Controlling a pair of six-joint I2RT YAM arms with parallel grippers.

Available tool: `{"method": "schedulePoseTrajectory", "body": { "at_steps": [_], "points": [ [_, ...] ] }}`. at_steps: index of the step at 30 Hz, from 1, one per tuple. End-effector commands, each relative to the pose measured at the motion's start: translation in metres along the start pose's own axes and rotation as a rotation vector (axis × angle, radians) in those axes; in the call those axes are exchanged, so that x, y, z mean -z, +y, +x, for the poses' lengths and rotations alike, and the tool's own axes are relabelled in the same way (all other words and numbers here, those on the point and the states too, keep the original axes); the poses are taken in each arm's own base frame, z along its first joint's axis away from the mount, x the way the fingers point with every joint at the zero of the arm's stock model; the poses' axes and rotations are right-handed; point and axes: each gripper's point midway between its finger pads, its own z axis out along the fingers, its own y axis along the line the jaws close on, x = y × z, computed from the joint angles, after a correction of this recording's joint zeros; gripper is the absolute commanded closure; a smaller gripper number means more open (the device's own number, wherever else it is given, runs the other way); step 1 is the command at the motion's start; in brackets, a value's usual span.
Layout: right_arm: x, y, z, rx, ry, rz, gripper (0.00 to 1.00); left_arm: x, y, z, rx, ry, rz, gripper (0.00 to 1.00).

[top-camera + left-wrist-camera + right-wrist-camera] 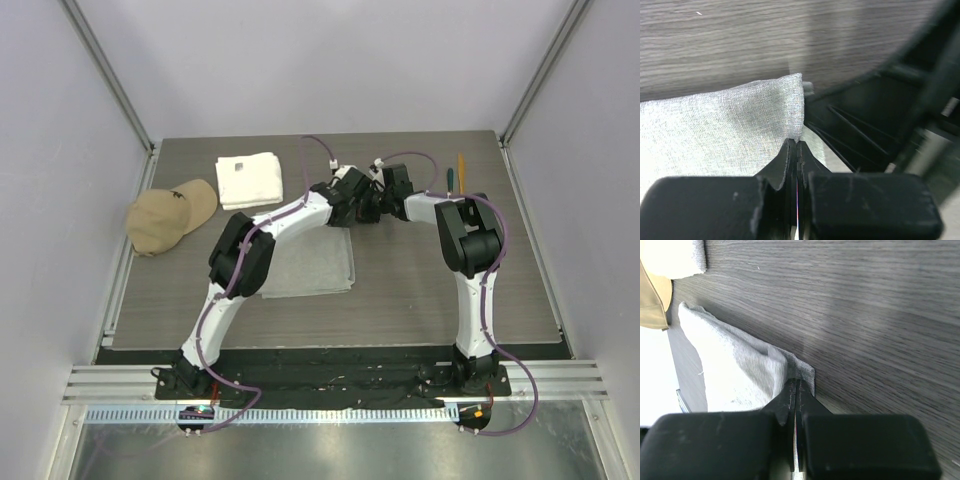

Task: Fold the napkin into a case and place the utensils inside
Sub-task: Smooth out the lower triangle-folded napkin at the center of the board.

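The light-grey napkin (310,265) lies as a flat, wide sheet in the middle of the table; no case is in view. My left gripper (358,212) and right gripper (374,212) meet close together over its far right corner. In the left wrist view the left gripper (796,142) is shut on a corner of the napkin (730,130). In the right wrist view the right gripper (797,382) is likewise shut on an edge of the napkin (735,367). Two utensils lie at the back right: an orange-yellow stick (461,166) and a teal-handled piece (450,178).
A thick white towel (250,180) sits at the back left, with a tan cap (170,215) to its left. The right arm's black links (880,130) crowd close beside the left gripper. The towel (680,257) and cap (652,300) also show in the right wrist view.
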Motion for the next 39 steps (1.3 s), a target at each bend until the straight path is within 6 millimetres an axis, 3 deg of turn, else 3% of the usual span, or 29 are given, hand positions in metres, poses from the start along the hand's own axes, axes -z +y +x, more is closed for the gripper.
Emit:
{"method": "schedulePoseTrajectory", "body": {
  "at_steps": [1, 11, 17, 19, 21, 27, 32, 33, 34, 35, 36, 38, 39],
  "points": [
    [-0.001, -0.001, -0.006, 0.012, -0.017, 0.009, 0.99, 0.025, -0.017, -0.015, 0.037, -0.041, 0.068, 1.00],
    [0.003, -0.003, -0.008, 0.014, -0.016, 0.019, 0.99, 0.017, -0.024, -0.013, 0.075, -0.003, 0.098, 1.00],
    [0.016, 0.012, -0.019, 0.029, -0.036, 0.014, 0.99, 0.021, -0.014, -0.020, 0.087, -0.022, 0.112, 0.83],
    [0.023, 0.015, -0.025, 0.020, -0.042, 0.033, 0.98, 0.026, -0.013, -0.027, 0.095, -0.031, 0.132, 0.71],
    [0.034, 0.021, -0.031, 0.020, -0.050, 0.057, 0.94, 0.038, -0.020, -0.037, 0.096, -0.047, 0.170, 0.61],
    [0.067, 0.031, -0.036, 0.018, -0.072, 0.136, 0.79, 0.061, -0.028, -0.052, 0.089, -0.064, 0.231, 0.50],
    [0.096, 0.020, -0.023, 0.017, -0.087, 0.220, 0.66, 0.055, -0.022, -0.058, 0.081, -0.059, 0.242, 0.49],
    [0.098, 0.017, -0.010, 0.008, -0.061, 0.216, 0.64, 0.050, -0.023, -0.056, 0.077, -0.049, 0.246, 0.49],
    [0.106, 0.027, -0.010, 0.022, -0.076, 0.190, 0.62, 0.048, -0.022, -0.057, 0.073, -0.049, 0.246, 0.49],
    [0.107, 0.029, -0.002, 0.016, -0.065, 0.164, 0.60, 0.046, -0.022, -0.062, 0.064, -0.062, 0.244, 0.48],
    [0.109, 0.023, 0.020, -0.003, -0.030, 0.149, 0.59, 0.037, -0.020, -0.055, 0.041, -0.039, 0.225, 0.48],
    [0.120, 0.029, 0.028, 0.014, -0.050, 0.126, 0.57, 0.036, -0.020, -0.065, 0.012, -0.052, 0.207, 0.49],
    [0.120, 0.020, 0.050, -0.005, -0.020, 0.125, 0.56, 0.033, -0.017, -0.064, 0.003, -0.042, 0.187, 0.50]
  ]
}}
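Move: Both shut grippers already have the napkin's far-right corner region in hand. The left one pinches the right edge, with the corner tip about 3 cm ahead and 1 cm right of it, 1 cm lower; the napkin's middle is some 10 cm left and 6 cm back, and the white towel some 20 cm left and 10 cm ahead. For the right hand the corner is about 1 cm left and 1 cm ahead; the utensils lie roughly 22 cm right and 6 cm ahead. Still pinching the napkin's edge, the left hand tugs it about 1 cm to the right and slightly back while the right keeps its hold on the corner. The left fingers then open half-way and let go, and the hand rises about 5 cm, rolling some 10 degrees. Soon after, the right fingers let go too, opening as that hand backs off right and upward, then swings back towards its base, about 6 cm each way. ##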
